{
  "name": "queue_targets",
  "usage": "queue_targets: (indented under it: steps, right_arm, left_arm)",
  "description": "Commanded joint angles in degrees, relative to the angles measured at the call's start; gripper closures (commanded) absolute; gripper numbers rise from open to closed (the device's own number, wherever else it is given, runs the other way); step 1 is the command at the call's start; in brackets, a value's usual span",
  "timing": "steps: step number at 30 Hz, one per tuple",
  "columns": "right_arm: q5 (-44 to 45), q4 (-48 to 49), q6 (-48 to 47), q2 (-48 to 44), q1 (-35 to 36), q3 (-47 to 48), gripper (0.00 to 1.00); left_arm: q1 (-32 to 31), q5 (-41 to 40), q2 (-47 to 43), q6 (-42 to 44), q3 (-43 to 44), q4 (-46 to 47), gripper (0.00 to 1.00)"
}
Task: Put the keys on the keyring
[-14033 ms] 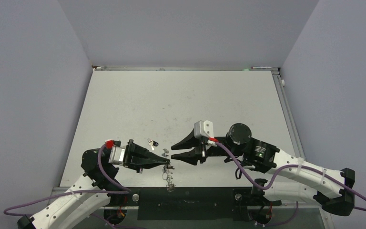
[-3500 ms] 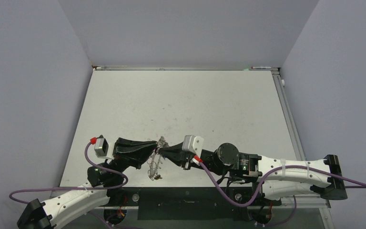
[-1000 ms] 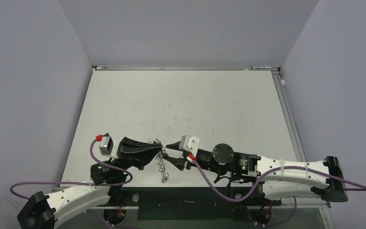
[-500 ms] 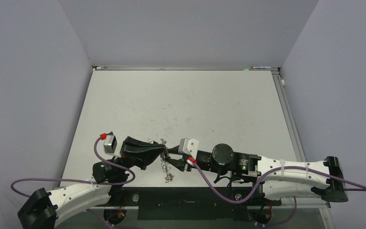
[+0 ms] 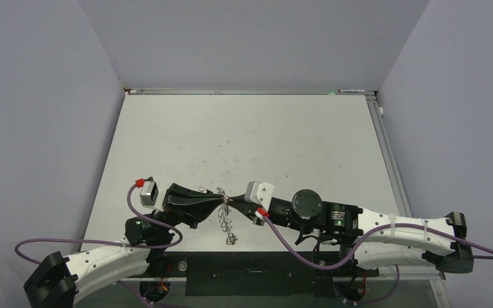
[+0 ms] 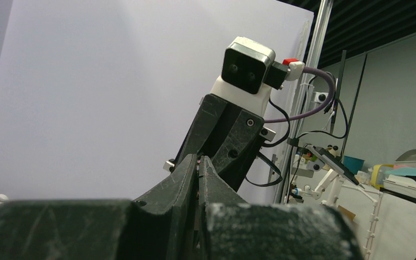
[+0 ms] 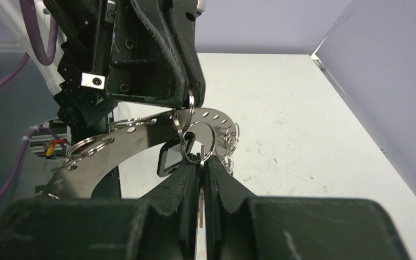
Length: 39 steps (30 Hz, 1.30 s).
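Note:
The keyring point(image 7: 141, 142), a wide flat silver ring with small wire loops, hangs tilted between both grippers; in the top view the keyring point(image 5: 227, 221) dangles toward the table's near edge. My left gripper point(image 5: 223, 200) is shut on one of its wire loops point(image 7: 190, 101); in the left wrist view the left gripper point(image 6: 199, 160) has its jaws pressed together. My right gripper point(image 7: 200, 163) is shut on a thin silver key blade point(image 7: 201, 208) seen edge-on. Its tip sits at a small loop point(image 7: 195, 142) that carries a black tag point(image 7: 169, 157).
Another small key point(image 5: 203, 190) lies on the white table point(image 5: 250, 141) just beyond the left gripper. The two grippers meet tip to tip close to the table's near edge point(image 5: 186, 251). Grey walls stand to the left, right and back.
My right gripper has gone from open to shut, closing on the key at the keyring. Both arms shifted slightly, and the hanging keyring swung a little to the right.

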Motion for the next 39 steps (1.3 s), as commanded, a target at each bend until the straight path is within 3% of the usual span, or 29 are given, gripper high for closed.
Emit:
queue_targets:
  steps: [1, 13, 23, 24, 27, 30, 33, 39]
  right_arm:
    - [2.8, -4.2, -2.2, -0.1, -0.2, 5.5, 0.95]
    - [5.0, -10.4, -3.9, 1.3, 1.1, 11.1, 0.95]
    - [15.3, -12.1, -6.7, 1.2, 6.1, 13.6, 0.95]
    - [15.1, -12.3, -6.8, 1.3, 6.1, 13.8, 0.95]
    - [15.1, -12.8, -7.2, 1.8, 6.5, 14.5, 0.95]
    - [15.9, -13.6, -7.8, 2.9, 6.8, 15.5, 0.95]
    - [16.7, -15.2, -8.7, 4.0, 7.0, 17.1, 0.95]
    - [17.9, -17.0, -9.7, 5.2, 7.3, 18.9, 0.95]
  left_arm:
    - [-0.5, 0.5, -0.8, 0.1, 2.5, 4.3, 1.0]
    - [-0.8, -0.3, -2.4, 2.8, 2.2, 0.0, 1.0]
    - [-0.8, -2.6, -5.4, 4.5, 2.0, -5.9, 1.0]
    - [-0.8, -2.7, -5.8, 4.8, 2.1, -6.8, 0.94]
    - [-0.8, -2.9, -7.4, 5.4, 2.0, -8.5, 0.57]
    - [-0.8, -3.2, -9.3, 5.9, 1.9, -10.1, 0.29]
    - [-0.8, -3.5, -12.2, 7.2, 2.1, -13.9, 0.19]
    - [-0.8, -2.3, -21.5, 15.4, 6.7, -33.2, 0.17]
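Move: The linked rings lie at both hands' fingertips: from the left hand, the ring that the right fingers already pinch is about 2 cm below and 1 cm to its right. From the right hand, that ring is right at its tips, 1 cm up. The keyring plate hangs beneath, its middle roughly 3 cm back of and 6 cm below the right hand, straight under it sideways. Left fingers open, letting go of their ring, and ease left about 2 cm; right keeps pinching, rises 2.5 cm. ##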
